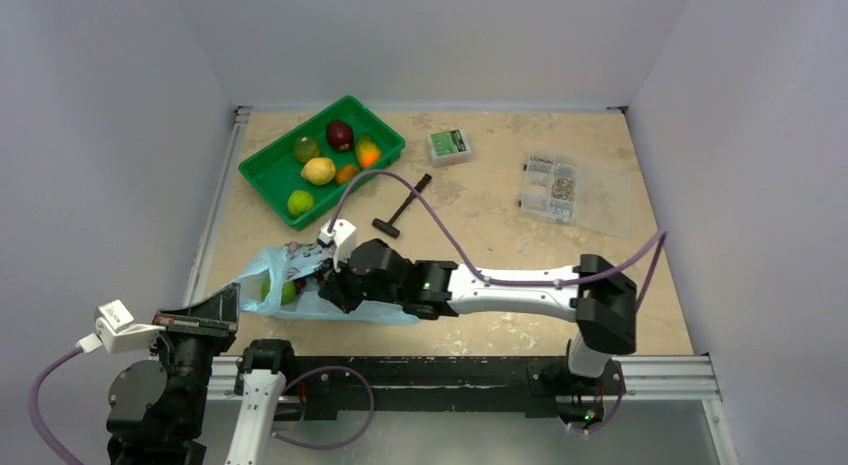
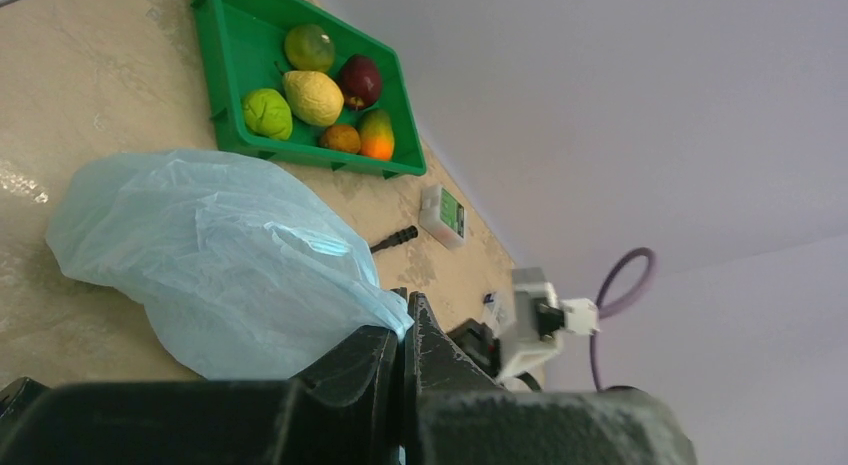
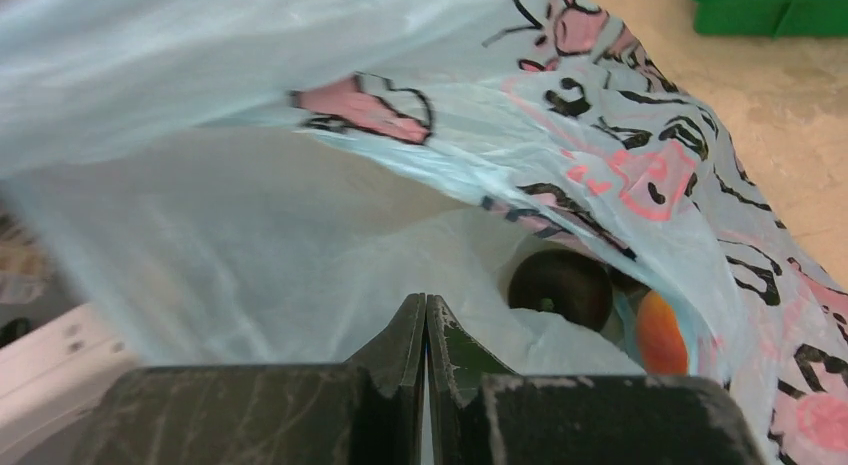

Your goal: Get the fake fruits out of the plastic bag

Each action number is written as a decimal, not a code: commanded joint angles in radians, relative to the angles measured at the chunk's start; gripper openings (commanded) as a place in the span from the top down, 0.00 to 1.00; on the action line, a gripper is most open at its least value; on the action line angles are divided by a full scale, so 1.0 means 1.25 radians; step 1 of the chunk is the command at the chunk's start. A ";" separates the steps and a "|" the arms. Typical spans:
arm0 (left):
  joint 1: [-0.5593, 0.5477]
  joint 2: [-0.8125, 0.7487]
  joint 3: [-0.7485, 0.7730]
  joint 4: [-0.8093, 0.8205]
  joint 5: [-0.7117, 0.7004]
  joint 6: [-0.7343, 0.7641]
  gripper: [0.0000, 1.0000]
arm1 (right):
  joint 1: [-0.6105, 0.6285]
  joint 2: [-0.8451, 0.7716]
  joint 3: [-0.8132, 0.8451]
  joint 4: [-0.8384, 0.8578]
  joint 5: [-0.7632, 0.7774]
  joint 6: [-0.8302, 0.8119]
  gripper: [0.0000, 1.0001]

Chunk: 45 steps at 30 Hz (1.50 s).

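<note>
The light-blue plastic bag (image 1: 305, 285) lies near the front left of the table, with a green fruit (image 1: 287, 291) showing through it. My left gripper (image 2: 405, 323) is shut on a fold of the bag (image 2: 220, 250) at its near-left edge. My right gripper (image 3: 426, 303) reaches into the bag's mouth and is shut, its tips against the bag's film (image 3: 250, 225); whether film is pinched does not show. Just beyond those tips, inside the bag, sit a dark round fruit (image 3: 560, 285) and a pink-orange fruit (image 3: 660, 333). Several fake fruits, among them a yellow lemon (image 1: 318, 170), lie in the green tray (image 1: 262, 177).
A black T-shaped tool (image 1: 400, 207) lies between tray and right arm. A small green-and-white box (image 1: 450, 145) and a clear compartment box (image 1: 573, 190) sit at the back right. Walls close in the table on three sides.
</note>
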State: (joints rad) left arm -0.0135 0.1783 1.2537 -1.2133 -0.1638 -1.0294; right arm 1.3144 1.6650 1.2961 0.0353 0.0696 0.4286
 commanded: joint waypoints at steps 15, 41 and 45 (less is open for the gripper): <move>0.003 0.019 0.042 -0.040 -0.005 0.056 1.00 | -0.049 0.109 0.053 0.058 0.272 -0.066 1.00; 0.003 0.154 -0.048 0.056 -0.021 0.127 1.00 | 0.080 0.203 -0.181 0.286 0.151 -0.079 1.00; 0.003 0.092 -0.122 0.002 -0.055 0.169 1.00 | 0.067 0.227 -0.172 0.249 0.142 -0.060 1.00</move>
State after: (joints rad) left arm -0.0135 0.3550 1.1683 -1.1557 -0.1810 -0.9009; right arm 1.4261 1.9388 1.0702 0.3370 0.2409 0.3176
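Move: Inside the bag, the dark fruit lies about 6 cm ahead of the right fingertips, 4 cm to their left and 17 cm below. The green fruit is some 3 cm ahead and 10 cm left, equally low; the bag's printed side spans roughly 8 cm ahead, 3 cm left and 12 cm below. From the left gripper, already pinching the bag's rim, the dark fruit is about 10 cm ahead, 9 cm right and 30 cm down. Keep the right fingers shut and sweep them about 10 cm forward at the bag's mouth while sinking, then draw back some 12 cm and keep going down, tips tilting lower, to end under the edge of the printed side. Hold the rim pinched with the left gripper; late on, carry it about 7 cm forward, then lower it slightly, tipping it down. ##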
